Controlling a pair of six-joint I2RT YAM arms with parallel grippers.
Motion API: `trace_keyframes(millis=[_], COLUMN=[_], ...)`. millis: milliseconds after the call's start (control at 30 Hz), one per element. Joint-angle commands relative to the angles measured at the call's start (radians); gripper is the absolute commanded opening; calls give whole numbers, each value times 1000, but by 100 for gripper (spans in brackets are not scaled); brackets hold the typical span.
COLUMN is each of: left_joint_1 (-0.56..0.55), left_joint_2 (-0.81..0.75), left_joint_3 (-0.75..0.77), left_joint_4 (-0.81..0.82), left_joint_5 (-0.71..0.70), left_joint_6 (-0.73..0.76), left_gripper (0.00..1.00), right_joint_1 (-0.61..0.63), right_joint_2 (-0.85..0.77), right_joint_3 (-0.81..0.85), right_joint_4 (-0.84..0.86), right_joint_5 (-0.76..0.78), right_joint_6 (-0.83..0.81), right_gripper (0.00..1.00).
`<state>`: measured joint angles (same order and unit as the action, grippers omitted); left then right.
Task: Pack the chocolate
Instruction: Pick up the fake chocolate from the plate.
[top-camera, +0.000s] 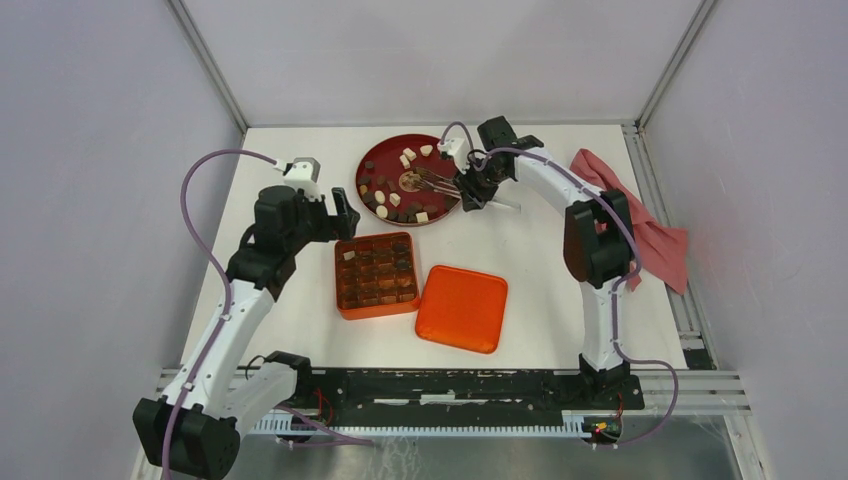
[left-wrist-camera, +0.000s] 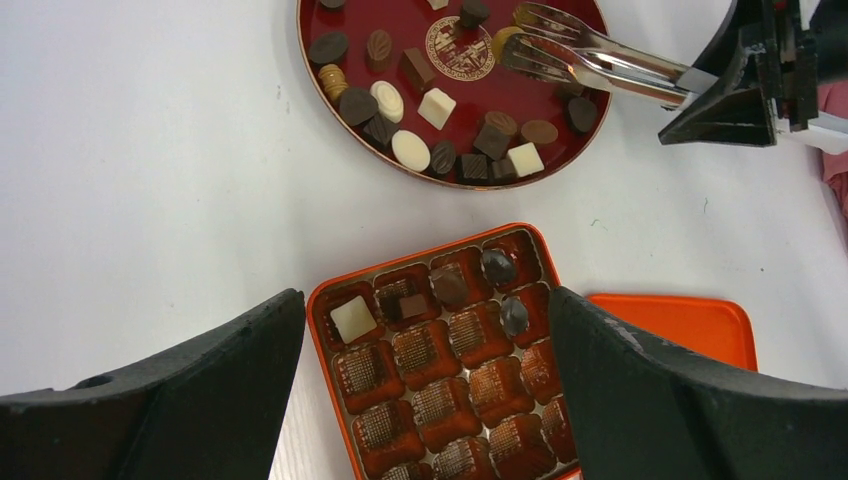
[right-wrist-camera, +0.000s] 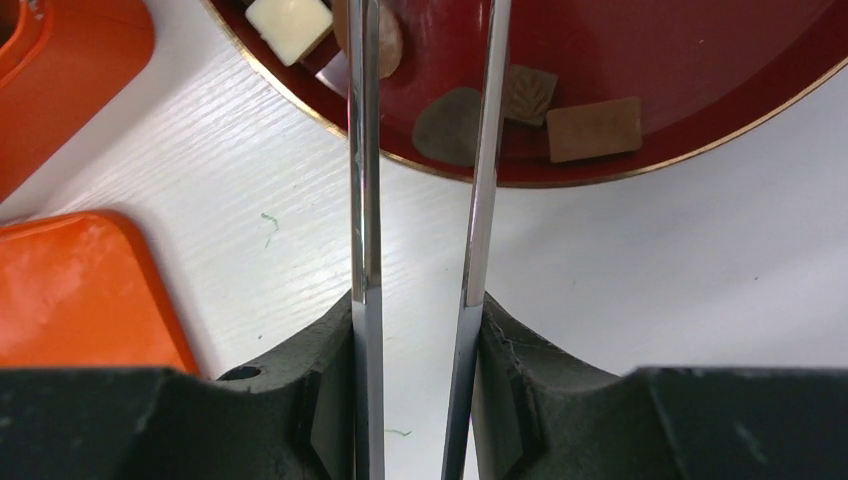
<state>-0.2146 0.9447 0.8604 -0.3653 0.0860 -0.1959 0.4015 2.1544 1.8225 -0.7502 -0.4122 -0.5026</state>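
Note:
Chocolate pieces (top-camera: 395, 199), dark brown and cream-white, lie scattered on a red plate (top-camera: 372, 160) at the back of the table. My right gripper (top-camera: 470, 190) is shut on a pair of metal tongs (left-wrist-camera: 600, 60). Their forked tips reach over the plate (left-wrist-camera: 545, 95), beside a golden-brown piece (left-wrist-camera: 503, 42). In the right wrist view the tongs' two arms (right-wrist-camera: 365, 200) stand slightly apart between my fingers. My left gripper (left-wrist-camera: 425, 300) hangs open above an orange box (top-camera: 340, 280). The box's far row holds a white piece (left-wrist-camera: 353, 318) and a few dark ones (left-wrist-camera: 498, 265).
The orange lid (top-camera: 462, 308) lies flat just right of the box. A red cloth (top-camera: 650, 225) is crumpled at the table's right edge behind the right arm. Grey walls close in on three sides.

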Motion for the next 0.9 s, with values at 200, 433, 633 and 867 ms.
trace_keyframes(millis=[200, 433, 633, 867], left_joint_1=[-1, 0, -1, 0], left_joint_2=[-72, -113, -100, -96], left_joint_3=[-17, -35, -34, -34], left_joint_4=[40, 61, 58, 55], left_joint_5=[-59, -94, -116, -127], left_joint_6=[46, 46, 45, 48], left_gripper=[95, 95, 95, 95], right_joint_1=[-6, 48, 153, 229], right_joint_2=[-334, -495, -578, -533], right_joint_3=[-316, -530, -669, -647], right_joint_4=[118, 151, 212, 221], right_joint_5=[-213, -262, -211, -116], right_joint_6=[-91, -200, -287, -266], right_gripper=[0, 0, 0, 1])
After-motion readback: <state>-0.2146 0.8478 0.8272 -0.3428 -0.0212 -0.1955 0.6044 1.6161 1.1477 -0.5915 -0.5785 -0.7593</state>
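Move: The tongs held in the right gripper already carry the gold chocolate. The chocolate box it goes to lies about 15 cm back and 18 cm left of the right hand, some 7 cm lower. The red plate's middle is about 10 cm ahead and 12 cm left, and the orange tray about 20 cm back and 2 cm left, both also below. From the left hand, the box is roughly 20 cm below and 6 cm right, about level fore and aft. Keep the tongs gripped and bring the right gripper back about 18 cm towards your base, off the plate and to the box, rising some 4 cm on the way and sinking half of that again. Turn the wrist nearly 30 degrees counter-clockwise so the tongs swing over the box, easing slightly left late on. Draw the open left gripper a couple of centimetres left and up, clear of them. ##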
